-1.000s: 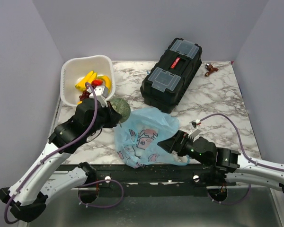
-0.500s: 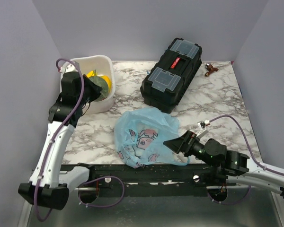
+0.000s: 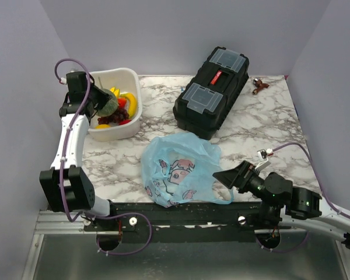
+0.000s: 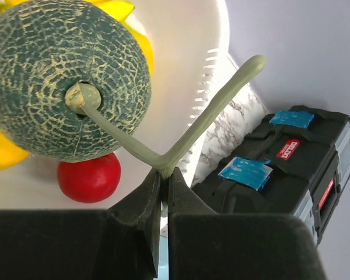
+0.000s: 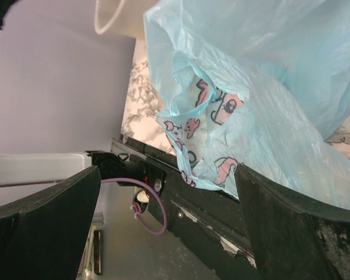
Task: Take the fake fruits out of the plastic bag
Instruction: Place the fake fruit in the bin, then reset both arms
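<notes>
My left gripper [image 3: 100, 105] is shut on the bent green stem [image 4: 181, 140] of a netted green melon [image 4: 58, 76], one of the fake fruits. It holds the melon [image 3: 109, 103] over the white basket [image 3: 120, 132]. Inside the basket lie a yellow banana [image 3: 129, 99], a red fruit [image 4: 88, 178] and dark grapes [image 3: 120, 116]. The light-blue plastic bag [image 3: 178, 169] lies crumpled near the table's front edge. Its cartoon print [image 5: 221, 108] faces my right gripper [image 3: 226, 176], which stands open just right of the bag with nothing between its fingers [image 5: 58, 198].
A black toolbox [image 3: 213, 90] sits at the back, right of the basket and behind the bag. A small brown object [image 3: 259, 85] lies at the far right corner. The black front rail [image 5: 210, 216] runs below the bag.
My left arm swung from beside the bag to over the white basket, carrying the melon by its stem. My right gripper drew back a little to the right of the bag, still open.
</notes>
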### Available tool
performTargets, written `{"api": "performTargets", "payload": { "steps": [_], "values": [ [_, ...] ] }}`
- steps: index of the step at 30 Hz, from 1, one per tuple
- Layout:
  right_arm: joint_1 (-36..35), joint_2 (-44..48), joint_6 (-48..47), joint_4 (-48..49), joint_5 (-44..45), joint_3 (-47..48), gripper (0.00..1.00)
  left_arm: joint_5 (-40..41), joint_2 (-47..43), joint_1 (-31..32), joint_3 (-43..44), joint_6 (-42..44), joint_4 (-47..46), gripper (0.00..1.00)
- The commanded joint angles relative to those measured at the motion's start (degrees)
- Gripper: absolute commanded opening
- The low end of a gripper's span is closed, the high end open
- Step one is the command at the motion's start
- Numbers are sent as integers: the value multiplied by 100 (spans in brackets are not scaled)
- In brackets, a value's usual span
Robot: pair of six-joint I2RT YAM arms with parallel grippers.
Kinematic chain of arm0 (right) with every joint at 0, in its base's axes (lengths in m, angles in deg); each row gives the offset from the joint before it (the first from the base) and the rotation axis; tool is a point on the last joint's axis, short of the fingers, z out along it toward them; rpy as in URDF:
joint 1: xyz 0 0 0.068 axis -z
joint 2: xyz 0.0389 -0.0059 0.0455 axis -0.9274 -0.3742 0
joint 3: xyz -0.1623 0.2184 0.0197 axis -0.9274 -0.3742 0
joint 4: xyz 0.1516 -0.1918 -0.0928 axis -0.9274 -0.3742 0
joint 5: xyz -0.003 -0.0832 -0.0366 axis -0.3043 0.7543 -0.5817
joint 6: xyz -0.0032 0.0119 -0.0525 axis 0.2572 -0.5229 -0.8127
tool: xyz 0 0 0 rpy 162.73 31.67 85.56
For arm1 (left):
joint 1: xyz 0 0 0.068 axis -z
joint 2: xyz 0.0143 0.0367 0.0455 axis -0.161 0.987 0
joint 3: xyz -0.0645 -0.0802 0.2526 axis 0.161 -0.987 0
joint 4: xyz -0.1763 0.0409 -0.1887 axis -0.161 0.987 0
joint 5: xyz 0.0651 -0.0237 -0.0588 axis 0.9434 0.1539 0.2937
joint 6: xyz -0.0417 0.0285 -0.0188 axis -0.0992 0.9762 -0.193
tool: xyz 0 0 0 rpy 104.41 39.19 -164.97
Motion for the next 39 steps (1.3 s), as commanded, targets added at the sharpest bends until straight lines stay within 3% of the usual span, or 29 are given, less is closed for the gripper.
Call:
{"api": "performTargets", "payload": {
  "steps": [1,4,8,15,21,27,39],
  "values": [
    [-23,101,-206,-550,469,319,100,-1329,642,-362,96,-455,-324,3],
    [-20,111,-184,-622,506,345,100,-1633,838,-410,92,-356,-450,19],
    [-21,113,-31,-627,482,278,100,-1801,610,-419,-106,-262,-691,54],
    [-15,31,-105,-652,573,390,100,-2418,-592,-455,-407,62,-869,71],
    [-17,-375,-565,-808,1036,957,100,-2773,-1844,-444,-517,682,-156,90],
    [-19,-925,-1139,-1110,1666,1985,100,-2995,-2708,-444,302,1152,752,91],
    [-23,-1490,-2735,-320,2112,3269,100,-3363,-4001,-340,1438,1069,206,93]
  ]
}}
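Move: The left hand holds the melon by its stem; the melon hangs about 9 cm below, 3 cm ahead and 2 cm right. The bin's middle is roughly 2 cm ahead, 3 cm right and 20 cm down, with grapes 3 cm back and 3 cm right, and a red fruit 8 cm right, level, both about 20 cm below. From the right hand, the bin lies some 27 cm ahead, 42 cm left and 14 cm down. Left hand lowers the melon 5 cm, lets go, then withdraws some 40 cm up and back; right rises. ##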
